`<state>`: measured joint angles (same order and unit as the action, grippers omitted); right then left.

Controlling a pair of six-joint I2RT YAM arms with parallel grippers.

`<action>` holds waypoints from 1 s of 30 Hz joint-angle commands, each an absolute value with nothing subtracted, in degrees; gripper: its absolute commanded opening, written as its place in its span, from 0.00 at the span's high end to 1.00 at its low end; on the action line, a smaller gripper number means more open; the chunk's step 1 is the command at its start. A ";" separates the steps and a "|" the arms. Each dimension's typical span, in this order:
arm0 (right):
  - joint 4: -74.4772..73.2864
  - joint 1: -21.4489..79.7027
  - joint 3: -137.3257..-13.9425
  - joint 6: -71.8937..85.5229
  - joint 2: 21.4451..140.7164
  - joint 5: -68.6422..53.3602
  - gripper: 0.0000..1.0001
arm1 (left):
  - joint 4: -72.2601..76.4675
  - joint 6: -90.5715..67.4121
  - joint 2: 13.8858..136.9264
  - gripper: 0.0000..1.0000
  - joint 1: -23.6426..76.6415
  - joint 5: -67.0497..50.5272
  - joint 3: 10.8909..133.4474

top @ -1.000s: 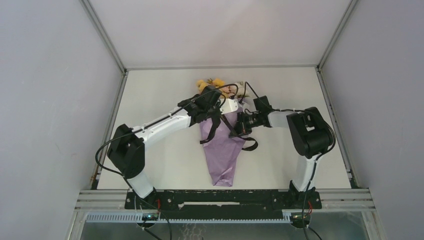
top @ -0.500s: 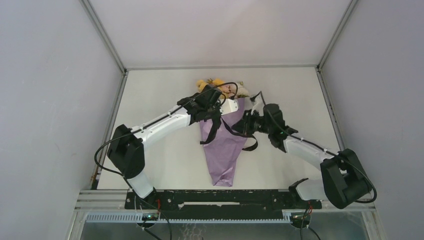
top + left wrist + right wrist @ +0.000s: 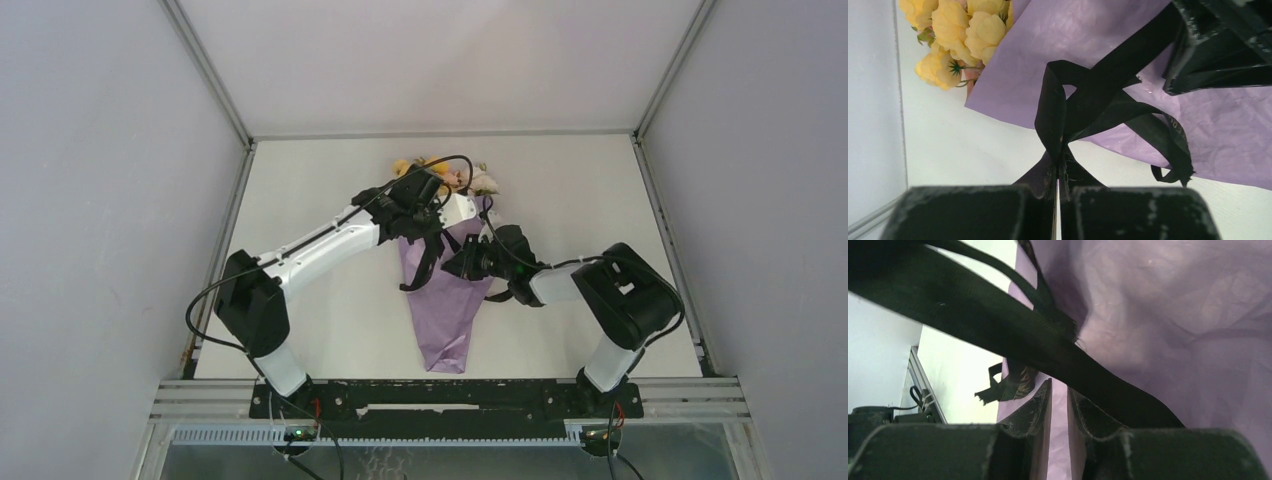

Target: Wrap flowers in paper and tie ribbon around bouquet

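The bouquet [image 3: 447,310] is a lilac paper [image 3: 1098,30] cone lying mid-table, tip toward the arms, with yellow and pale flowers [image 3: 440,173] at its far wide end. The black ribbon [image 3: 1108,95] crosses the cone in loose loops; one end trails off its right side [image 3: 500,291]. My left gripper [image 3: 1059,161] is shut on a pinched fold of ribbon, just off the cone's upper left edge [image 3: 428,232]. My right gripper [image 3: 1060,387] hovers over the cone's middle [image 3: 457,265], its jaws slightly apart with only paper showing through the gap. A ribbon strand [image 3: 998,325] runs across just beyond its fingertips.
The white table [image 3: 330,320] is walled by grey panels on the left, right and back. A metal rail [image 3: 450,400] carrying the arm bases runs along the near edge. Both arms reach inward over the bouquet, close to each other.
The right arm swung its elbow out and back, and its gripper turned over the cone's middle with its jaws parted slightly. The left gripper stayed shut on the ribbon, barely moving.
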<state>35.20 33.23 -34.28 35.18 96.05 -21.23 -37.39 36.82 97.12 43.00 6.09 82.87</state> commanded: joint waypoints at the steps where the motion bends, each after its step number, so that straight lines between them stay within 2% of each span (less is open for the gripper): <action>1: 45.94 32.94 -36.65 39.37 98.50 -19.19 0.75 | -39.23 33.12 95.79 1.00 43.22 3.21 86.70; 10: 51.41 29.97 -39.45 40.29 102.29 -18.58 0.72 | -41.89 32.38 95.63 1.00 43.02 3.54 85.80; 15: 52.00 30.47 -42.66 36.87 103.96 -22.14 0.63 | -41.92 32.66 94.24 1.00 42.80 1.69 84.82; 24: 54.23 31.01 -43.40 35.92 105.21 -19.07 0.46 | -41.75 33.07 93.42 1.00 42.41 2.83 83.54; 30: 55.73 32.19 -45.72 36.30 107.88 -17.68 0.44 | -41.89 32.18 93.54 1.00 42.22 0.89 83.75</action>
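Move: The ribbon's short frayed end lies on the purple paper about 5 cm ahead of the right hand, some 1 cm to its left and 3 cm lower. The ribbon's hanging tail is roughly 6 cm to that hand's left, level with it fore and aft; the flower heads are about 19 cm straight ahead. From the left hand, shut on the ribbon, the frayed end is some 13 cm below and 3 cm to the right. Towards and over the ribbon's short end goes the right hand, the ribbon's band still draped over its fingers: about 7 cm forward, rising some 4 cm and edging slightly left, fingertips tilting up roughly 10 degrees while the gripper opens from a quarter to over half. The left hand keeps its pinch on the ribbon, easing back 1 to 2 cm, then holding. ##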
